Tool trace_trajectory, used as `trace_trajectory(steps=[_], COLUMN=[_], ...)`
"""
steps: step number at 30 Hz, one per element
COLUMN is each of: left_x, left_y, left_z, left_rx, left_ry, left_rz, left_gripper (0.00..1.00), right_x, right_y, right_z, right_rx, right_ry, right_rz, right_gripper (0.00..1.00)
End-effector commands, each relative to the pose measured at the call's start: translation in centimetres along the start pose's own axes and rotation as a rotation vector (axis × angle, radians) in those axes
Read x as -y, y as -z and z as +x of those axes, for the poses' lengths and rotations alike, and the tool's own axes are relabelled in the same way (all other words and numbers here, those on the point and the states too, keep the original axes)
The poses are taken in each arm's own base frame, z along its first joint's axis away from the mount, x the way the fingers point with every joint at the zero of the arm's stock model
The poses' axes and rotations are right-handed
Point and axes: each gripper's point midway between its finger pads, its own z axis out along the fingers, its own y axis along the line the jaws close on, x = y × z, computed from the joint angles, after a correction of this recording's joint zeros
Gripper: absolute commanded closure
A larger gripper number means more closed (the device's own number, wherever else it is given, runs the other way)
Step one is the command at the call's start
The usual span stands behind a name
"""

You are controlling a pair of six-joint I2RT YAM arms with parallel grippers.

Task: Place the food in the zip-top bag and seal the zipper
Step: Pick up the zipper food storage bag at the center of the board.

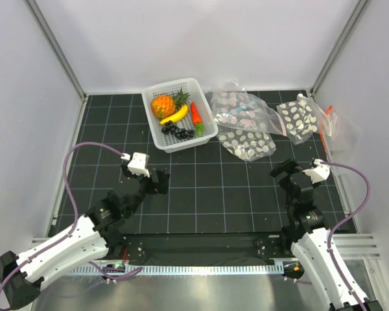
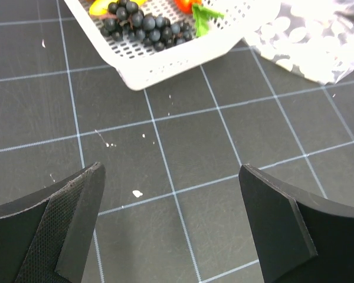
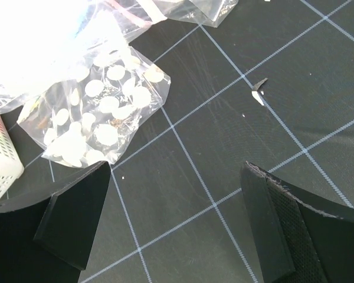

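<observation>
The food lies in a white basket (image 1: 207, 134): an orange pineapple (image 1: 163, 105), a yellow banana (image 1: 174, 115), a red pepper (image 1: 196, 113) and dark grapes (image 1: 179, 131). The grapes (image 2: 140, 25) and the pepper's green stem (image 2: 204, 14) also show in the left wrist view. The dotted zip-top bag (image 1: 247, 142) lies flat to the right of the basket and shows in the right wrist view (image 3: 100, 112). A thin pink strip (image 3: 144, 16) shows above it. My left gripper (image 1: 157, 182) (image 2: 170, 177) is open and empty over the mat in front of the basket. My right gripper (image 1: 286, 175) (image 3: 177, 171) is open and empty, short of the bag.
Another clear bag (image 1: 236, 107) with pink marks overlaps the dotted bag behind it. A white-dotted bag (image 1: 298, 120) with an orange strip (image 1: 324, 133) lies at the back right. The basket's near wall (image 2: 183, 56) is just ahead of the left fingers. White walls stand round the black gridded mat (image 1: 207, 188).
</observation>
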Motion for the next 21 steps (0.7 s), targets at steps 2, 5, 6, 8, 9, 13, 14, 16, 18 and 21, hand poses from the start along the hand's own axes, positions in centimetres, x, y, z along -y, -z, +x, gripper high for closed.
trace_trajectory(steps=[2, 5, 6, 8, 9, 13, 14, 16, 18, 21], left_x=[0.7, 0.7, 0.8, 0.8, 0.8, 1.1, 1.1, 1.3, 1.5, 1.5], left_y=[-0.2, -0.1, 0.0, 0.0, 0.0, 0.0, 0.0, -0.1, -0.1, -0.1], left_z=[-1.7, -1.7, -1.7, -1.7, -1.7, -1.8, -1.8, -1.7, -1.6, -1.6], left_rx=[0.043, 0.044, 0.044, 0.044, 0.046, 0.036, 0.034, 0.028, 0.021, 0.018], left_ry=[0.022, 0.025, 0.026, 0.029, 0.032, 0.033, 0.033, 0.031, 0.03, 0.032], left_rz=[0.021, 0.027, 0.03, 0.035, 0.034, 0.04, 0.043, 0.049, 0.057, 0.059], left_gripper=[0.0, 0.0, 0.0, 0.0, 0.0, 0.0, 0.0, 0.0, 0.0, 0.0], right_x=[-0.7, -1.1, -1.6, -2.7, -3.2, -5.8, -6.1, -7.7, -8.3, -9.3], right_y=[0.1, 0.0, 0.0, -0.1, -0.1, -0.3, -0.9, -1.4, -2.8, -4.7], right_z=[-1.2, -1.1, -0.8, -1.2, -1.6, -4.2, -4.1, -6.0, -6.1, -8.0], right_rx=[0.047, 0.044, 0.027, 0.042, 0.048, 0.062, 0.041, 0.047, 0.028, 0.064], right_ry=[-0.028, -0.022, -0.015, -0.031, -0.059, -0.141, -0.144, -0.215, -0.254, -0.389], right_rz=[-0.023, -0.049, -0.078, -0.122, -0.134, -0.161, -0.135, -0.131, -0.098, -0.075], right_gripper=[0.0, 0.01, 0.0, 0.0, 0.0, 0.0, 0.0, 0.0, 0.0, 0.0])
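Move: Some 25 cm ahead of the right hand, 12 cm to its left and 11 cm below, lies the pink-dotted zip-top bag. The white-dotted bag, partly under its near side, is about 11 cm ahead and 13 cm left. A dotted bag at the right stands some 21 cm ahead and 4 cm right, the food basket about 23 cm ahead and 34 cm left. From the left hand the pink-dotted bag is roughly 25 cm ahead and 26 cm right. Setting off after a short, slow start, the right hand reaches forward about 6.5 cm while climbing some 5 cm, with a smaller shift to its left, speeding up towards the two overlapping bags in the middle. The wrist rolls about 10 degrees, left side rising; the fingers stay wide open and empty. ##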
